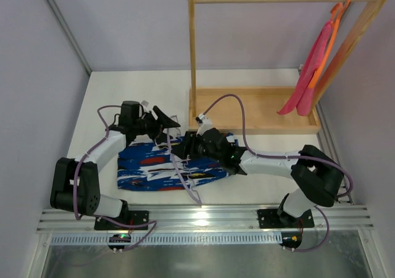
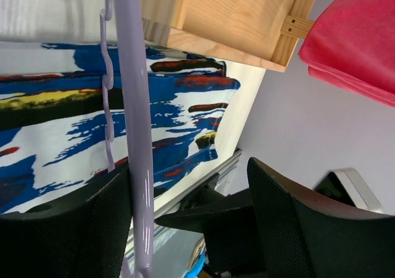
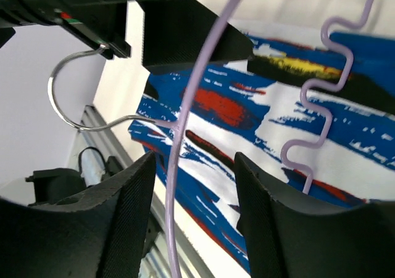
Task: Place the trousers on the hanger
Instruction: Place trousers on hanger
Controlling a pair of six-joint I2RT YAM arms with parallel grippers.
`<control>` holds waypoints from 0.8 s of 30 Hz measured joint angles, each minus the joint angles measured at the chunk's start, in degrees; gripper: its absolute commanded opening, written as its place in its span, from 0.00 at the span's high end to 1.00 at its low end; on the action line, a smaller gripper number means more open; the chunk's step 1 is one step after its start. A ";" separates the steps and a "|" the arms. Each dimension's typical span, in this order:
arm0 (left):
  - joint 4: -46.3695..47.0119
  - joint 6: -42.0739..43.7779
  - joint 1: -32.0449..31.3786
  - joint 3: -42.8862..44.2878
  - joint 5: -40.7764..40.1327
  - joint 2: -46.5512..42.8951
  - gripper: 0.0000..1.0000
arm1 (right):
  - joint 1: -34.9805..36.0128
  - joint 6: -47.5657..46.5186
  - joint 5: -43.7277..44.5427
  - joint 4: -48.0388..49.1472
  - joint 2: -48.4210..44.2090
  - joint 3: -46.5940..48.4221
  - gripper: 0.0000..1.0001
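Note:
The trousers [image 1: 154, 170] lie folded flat on the white table, blue with white, red and black patches; they also fill the background of the wrist views [image 2: 55, 124] [image 3: 247, 111]. The pale lavender hanger [image 1: 183, 178] stands over them between both arms. My left gripper [image 1: 168, 121] [image 2: 188, 179] is open wide, and the hanger's smooth bar [image 2: 137, 105] runs along its left finger. My right gripper [image 1: 185, 147] [image 3: 194, 167] is open around the hanger's curved arm [image 3: 185, 105] without pinching it. The wavy bar [image 3: 321, 105] and silver hook [image 3: 62, 99] show beyond.
A wooden rack with a tray base [image 1: 259, 111] stands at the back right. A pink-red cloth [image 1: 311, 68] [image 2: 358, 44] hangs from its top rail on an orange hanger. An aluminium rail [image 1: 203, 216] runs along the near table edge.

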 measured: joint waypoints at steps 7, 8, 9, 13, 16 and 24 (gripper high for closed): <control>-1.11 -1.40 -2.82 4.26 -2.01 2.05 0.30 | 4.76 -12.70 11.04 -14.84 -5.77 7.87 0.24; -1.27 -1.55 -3.23 4.70 -2.40 2.38 0.30 | 5.79 -13.77 12.90 -16.44 -6.05 8.70 0.23; -1.31 -1.84 -3.67 5.03 -2.73 2.73 0.30 | 6.78 -14.78 14.47 -17.79 -6.16 9.40 0.23; -1.73 -2.69 -5.49 6.58 -4.24 4.13 0.30 | 11.26 -17.05 22.97 -27.19 -4.48 14.03 0.21; -2.10 -3.06 -6.93 7.80 -5.40 5.01 0.30 | 14.29 -17.75 30.73 -34.88 -0.70 19.50 0.20; -3.69 -4.09 -9.11 9.55 -7.82 6.10 0.30 | 18.27 -18.21 44.57 -47.65 6.03 26.62 0.20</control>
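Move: The lilac hanger runs fore and aft between the open fingers of both hands. Its middle is about 11 cm back and 3 cm right of the left hand, and some 4 cm back and 2 cm right of the right hand, slightly lower than both. The folded trousers lie flat below, their middle 13 cm back from the left hand. The rack's wooden tray stands about 30 cm right of that hand and 8 cm ahead, also lower. Rising about 4 cm and then sinking back almost as far, the right hand opens wider and tips over by some 50 degrees, its fingers swinging from leftward to steeply down astride the hanger's bar, ending a little right and back. The left hand slides about 5 cm right and slightly forward, open throughout, with the bar still along the inside of one finger. ##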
